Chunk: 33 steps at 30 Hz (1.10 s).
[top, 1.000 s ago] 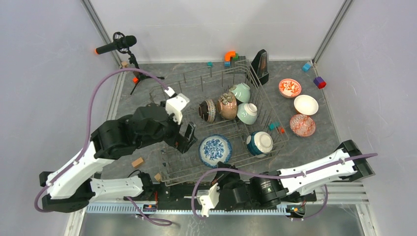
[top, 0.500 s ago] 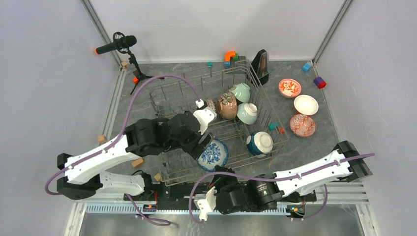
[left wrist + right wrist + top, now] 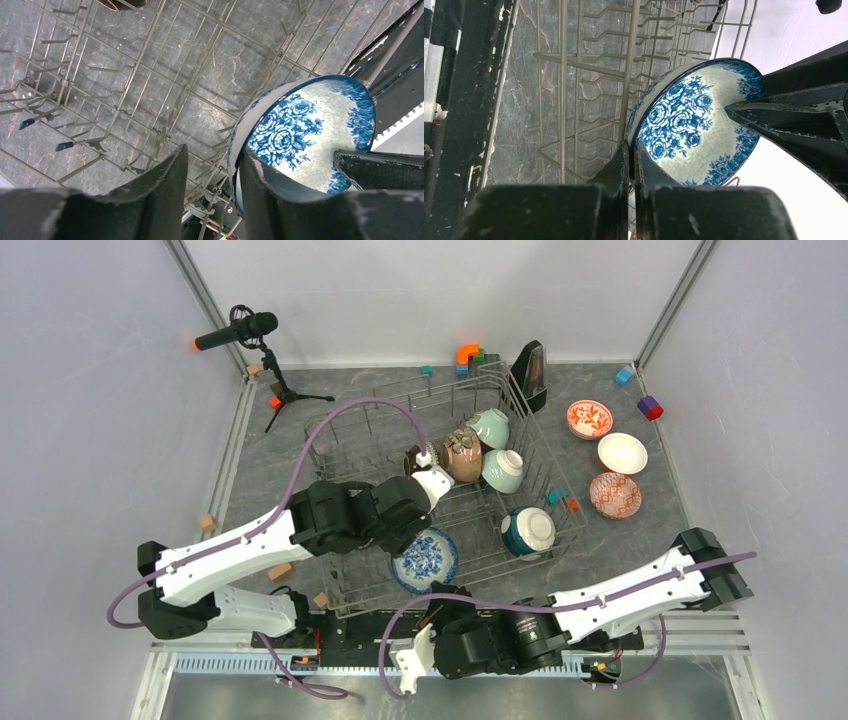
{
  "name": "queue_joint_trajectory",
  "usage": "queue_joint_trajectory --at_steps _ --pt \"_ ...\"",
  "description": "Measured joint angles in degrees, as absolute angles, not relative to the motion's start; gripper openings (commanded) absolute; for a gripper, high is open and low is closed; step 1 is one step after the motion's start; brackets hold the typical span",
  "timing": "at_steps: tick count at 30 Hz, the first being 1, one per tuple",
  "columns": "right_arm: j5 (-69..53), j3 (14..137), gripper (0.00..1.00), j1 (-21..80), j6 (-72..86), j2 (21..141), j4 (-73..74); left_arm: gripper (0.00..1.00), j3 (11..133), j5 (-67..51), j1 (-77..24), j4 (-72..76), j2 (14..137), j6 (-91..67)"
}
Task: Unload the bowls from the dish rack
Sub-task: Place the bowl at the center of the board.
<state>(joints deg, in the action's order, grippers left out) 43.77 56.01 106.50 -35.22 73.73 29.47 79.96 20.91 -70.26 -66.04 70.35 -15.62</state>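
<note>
The blue-white bowl (image 3: 428,558) is held tilted by my right gripper over the near side of the dish rack (image 3: 330,435). My left gripper (image 3: 214,150) straddles its rim, jaws part open: one finger (image 3: 265,195) lies against the flowered inside, the other (image 3: 160,190) stands off the outer wall. My right gripper (image 3: 631,146) is shut just outside the rack's near edge, tips gripping the bowl's rim. Tan (image 3: 462,453), mint (image 3: 490,427), pale green (image 3: 503,470) and teal (image 3: 528,531) bowls sit in the rack. Red-floral (image 3: 589,419), white (image 3: 622,453) and red-lattice (image 3: 615,494) bowls sit on the table to the right.
A microphone on a tripod (image 3: 240,332) stands at the back left and a black wedge-shaped object (image 3: 531,365) behind the rack. Small coloured blocks (image 3: 468,355) (image 3: 650,407) and wooden blocks (image 3: 280,570) lie around. A purple cable (image 3: 360,405) arcs over the rack.
My left arm swung right and down into the rack, its jaws narrowing around the blue-white bowl's rim. The bowl stayed tilted in my right gripper and moved slightly nearer. The right gripper stayed shut.
</note>
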Motion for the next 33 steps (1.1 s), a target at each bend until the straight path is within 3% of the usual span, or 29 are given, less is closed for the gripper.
queue_joint_trajectory --at_steps 9,14,16,18,22,28,29,30,33 --pt "44.4 56.0 0.00 106.5 -35.2 74.9 29.1 0.26 79.5 19.9 -70.7 -66.2 71.3 -15.6" --pt "44.9 56.0 0.00 106.5 -35.1 75.2 29.0 0.02 79.5 19.2 -71.0 -66.2 72.0 -15.7" --pt "45.2 56.0 0.00 106.5 -35.0 75.3 29.1 0.02 79.5 19.3 -71.1 -66.7 72.4 -15.6" --pt "45.6 56.0 0.09 106.5 -34.8 75.6 29.1 0.02 79.5 19.4 -71.1 -66.6 72.4 -15.6" --pt "46.1 56.2 0.43 106.5 -33.6 76.3 29.3 0.02 79.5 19.4 -71.1 -66.6 72.4 -15.6" --pt "45.2 57.8 0.72 107.1 -30.9 77.7 30.7 0.02 79.2 19.3 -70.8 -66.0 72.2 -15.6" --pt "44.8 58.3 0.79 107.2 -30.2 77.8 31.1 0.02 79.2 19.3 -70.8 -65.9 72.0 -15.7" --pt "44.5 59.2 0.98 107.2 -29.6 78.0 31.8 0.02 79.1 19.4 -70.8 -65.8 71.8 -15.7" --pt "43.2 62.0 0.98 107.8 -27.3 78.4 32.8 0.02 78.5 19.7 -70.8 -65.5 70.5 -16.0"
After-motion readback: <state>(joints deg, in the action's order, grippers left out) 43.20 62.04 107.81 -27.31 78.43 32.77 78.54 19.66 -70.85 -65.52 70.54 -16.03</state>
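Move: Hanging level over the rack, the blue-flowered bowl has its middle about 3 cm back and 4 cm right of the left hand, just below it. The right hand still holds it by the near rim, its middle some 5 cm ahead and 1 cm left. From the left hand, some 12 cm lower, the teal bowl stands about 25 cm right and 1 cm ahead, the copper bowl 12 cm right and 15 cm ahead. Closing on the far-left rim of the flowered bowl, the half-open left fingers sink about 1 cm and pinch it, one finger inside, one outside, while the right hand keeps its grip almost still. Then the right fingers open wide, let go of the near rim and back off about 2 cm, drifting left and slightly up, while the left hand holds. ##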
